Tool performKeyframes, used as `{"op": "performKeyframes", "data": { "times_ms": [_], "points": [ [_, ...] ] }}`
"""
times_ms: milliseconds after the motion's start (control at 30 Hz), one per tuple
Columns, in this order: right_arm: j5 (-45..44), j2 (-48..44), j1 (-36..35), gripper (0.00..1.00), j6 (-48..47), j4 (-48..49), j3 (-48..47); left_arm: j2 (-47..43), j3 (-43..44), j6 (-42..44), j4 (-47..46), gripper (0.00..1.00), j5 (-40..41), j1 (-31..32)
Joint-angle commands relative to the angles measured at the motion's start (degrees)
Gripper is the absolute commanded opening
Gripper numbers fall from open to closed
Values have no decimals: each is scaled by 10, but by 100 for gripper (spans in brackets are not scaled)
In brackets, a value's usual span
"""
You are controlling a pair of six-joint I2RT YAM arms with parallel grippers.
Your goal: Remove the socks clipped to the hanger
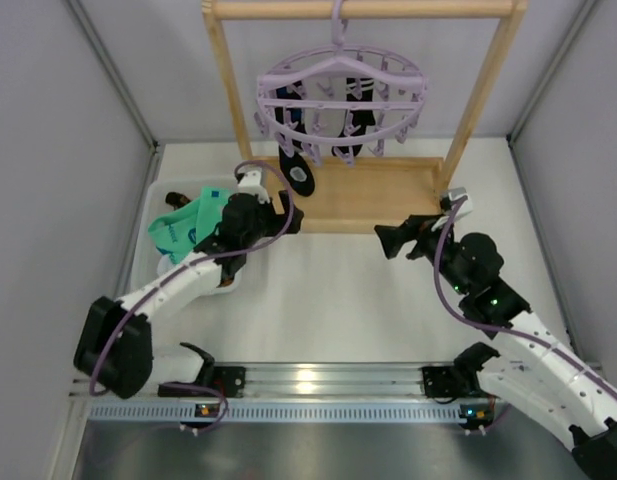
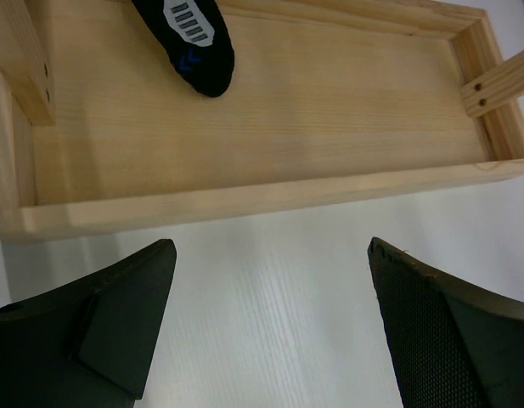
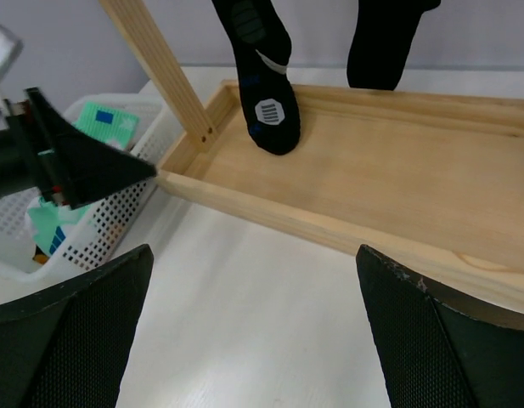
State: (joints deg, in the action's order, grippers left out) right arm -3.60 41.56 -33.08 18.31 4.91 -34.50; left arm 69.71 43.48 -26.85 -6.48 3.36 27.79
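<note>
The lilac round hanger [image 1: 340, 92] hangs by its hook from the top bar of a wooden frame. Two black socks stay clipped to it. The longer one [image 1: 294, 160] [image 3: 266, 93] has a white patch near the toe, and its toe [image 2: 192, 38] dangles just above the frame's base. The shorter one [image 1: 355, 125] [image 3: 382, 38] hangs to its right. A mint-green sock [image 1: 188, 225] [image 3: 109, 123] lies in the white basket. My left gripper [image 1: 290, 215] [image 2: 270, 255] is open and empty over the table, in front of the base. My right gripper [image 1: 390, 240] [image 3: 255, 255] is open and empty too.
The wooden frame has two uprights [image 1: 226, 95] and a shallow tray base [image 1: 383, 190] [image 2: 287, 119] [image 3: 397, 178] with raised edges. A white perforated basket [image 1: 144, 240] [image 3: 96, 225] stands left of the base, under my left arm. Grey walls close in both sides.
</note>
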Motion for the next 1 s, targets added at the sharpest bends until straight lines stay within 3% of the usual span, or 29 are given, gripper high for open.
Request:
{"op": "performKeyframes", "data": {
  "times_ms": [0, 200, 367, 700, 967],
  "points": [
    [31, -43, 11, 99, 8, -10, 3, 90, 65, 53, -101, 98, 33, -3],
    [82, -68, 12, 99, 5, 10, 16, 218, 124, 85, -179, 98, 118, -7],
    [95, -82, 11, 100, 0, 21, 29, 342, 170, 87, -245, 98, 136, -22],
    [141, -80, 12, 99, 12, 60, 41, 502, 290, 110, -275, 98, 107, -56],
    [175, -55, 11, 99, 28, 97, 51, 568, 356, 104, -303, 98, 68, -72]
  ]
}}
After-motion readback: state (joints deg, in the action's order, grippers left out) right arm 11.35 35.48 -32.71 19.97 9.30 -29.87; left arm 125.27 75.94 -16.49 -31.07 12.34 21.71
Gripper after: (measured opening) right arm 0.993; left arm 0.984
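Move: The foot of the nearer black sock, hanging toe-down over the wooden tray, is about 25 cm ahead of the left hand, 2 cm to its right and 9 cm lower. The other black sock hangs some 8 cm farther out and 11 cm right of that foot. The tray's middle is 28 cm ahead, 12 right; the basket's is 22 cm left, 9 ahead. From the right hand that foot is about 33 cm ahead, 19 left, 17 lower. No grip begins yet: the left hand reaches about 22 cm forward and 12 cm down, over the tray's front rim to the near black sock's foot, slowing as the wide-open fingers come up on either side of the toe. It turns some 10 degrees counter-clockwise and rolls its left side up. The right hand, empty and open, draws back about 4 cm and a little left, turning about 15 degrees counter-clockwise. ##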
